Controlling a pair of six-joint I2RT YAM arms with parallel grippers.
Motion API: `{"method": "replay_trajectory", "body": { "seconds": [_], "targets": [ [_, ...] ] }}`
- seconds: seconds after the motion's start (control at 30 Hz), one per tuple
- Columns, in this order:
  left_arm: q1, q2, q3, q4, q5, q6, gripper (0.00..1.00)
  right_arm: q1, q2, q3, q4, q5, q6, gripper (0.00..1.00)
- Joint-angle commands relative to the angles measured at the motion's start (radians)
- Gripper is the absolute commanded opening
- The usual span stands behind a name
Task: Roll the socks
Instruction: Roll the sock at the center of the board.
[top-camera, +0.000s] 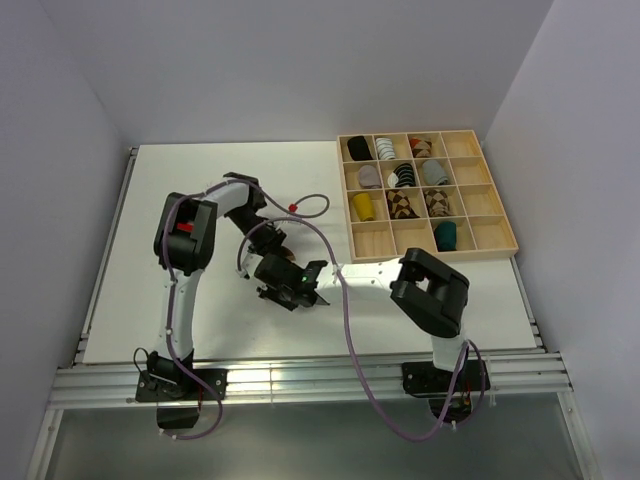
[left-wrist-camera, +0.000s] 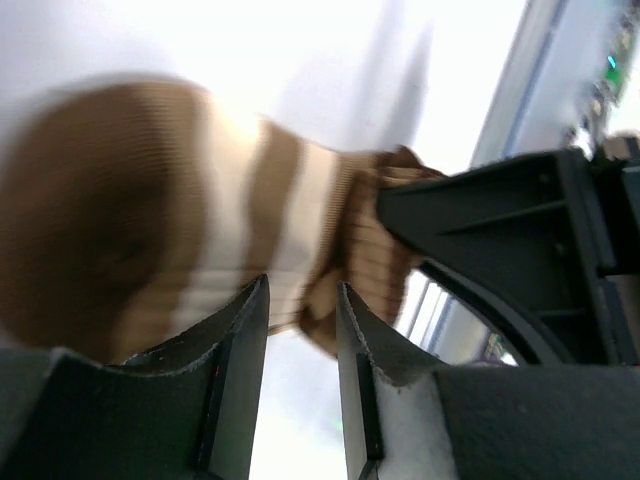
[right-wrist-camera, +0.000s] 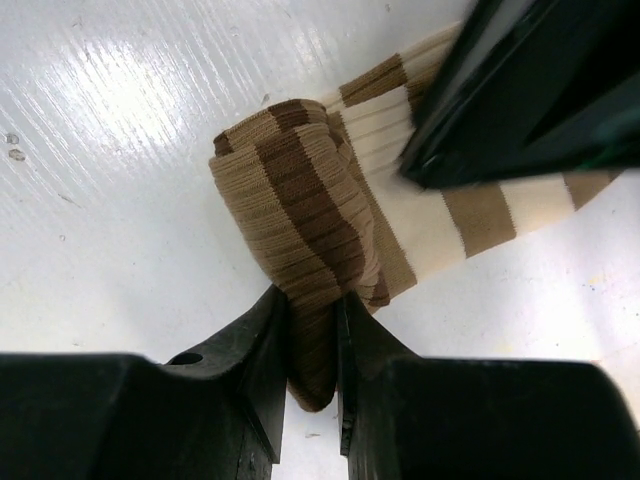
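A brown-and-cream striped sock (right-wrist-camera: 330, 210) lies on the white table, its brown end folded over into a thick wad. My right gripper (right-wrist-camera: 313, 295) is shut on that folded end. In the left wrist view the same sock (left-wrist-camera: 230, 210) shows blurred just beyond my left gripper (left-wrist-camera: 302, 285), whose jaws stand apart with only bare table between them. One black left finger (right-wrist-camera: 520, 90) hovers over the sock's striped part. From above, the left gripper (top-camera: 277, 245) and the right gripper (top-camera: 285, 275) meet mid-table and hide most of the sock.
A wooden compartment tray (top-camera: 427, 254) stands at the back right with several rolled sock bundles, among them a dark teal one (top-camera: 445, 236). Purple cables (top-camera: 345, 300) loop across the table between the arms. Metal rails run along the near edge.
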Motion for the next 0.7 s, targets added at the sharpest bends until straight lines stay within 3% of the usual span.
{"method": "replay_trajectory", "body": {
  "seconds": [0.0, 0.2, 0.37, 0.67],
  "targets": [
    [0.035, -0.043, 0.048, 0.1, -0.016, -0.043, 0.37, -0.013, 0.061, 0.014, -0.131, -0.104, 0.033, 0.0],
    [0.13, -0.143, 0.033, 0.336, -0.051, -0.322, 0.35, -0.05, 0.082, 0.059, -0.185, -0.182, 0.036, 0.0],
    [0.211, -0.337, -0.084, 0.63, -0.247, -0.548, 0.34, -0.114, 0.119, 0.164, -0.272, -0.297, 0.045, 0.0],
    [0.28, -0.729, -0.305, 0.867, -0.443, -0.588, 0.4, -0.234, 0.219, 0.401, -0.501, -0.605, 0.057, 0.0]
  ]
}}
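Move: The right fingers already pinch the striped sock's rolled near end. Its flat, unrolled part has its middle some 5 cm ahead and 2 cm left of that hand, about 1 cm lower; the yellow sock sits roughly 21 cm ahead and 19 cm right. The left hand hangs over the striped sock's flat part, its middle about 2 cm back and 2 cm below; the red sock is some 19 cm left and 8 cm ahead. Left hand sweeps about 16 cm forward, up and left, off the sock; right keeps its pinch, tilting some 30 degrees. ##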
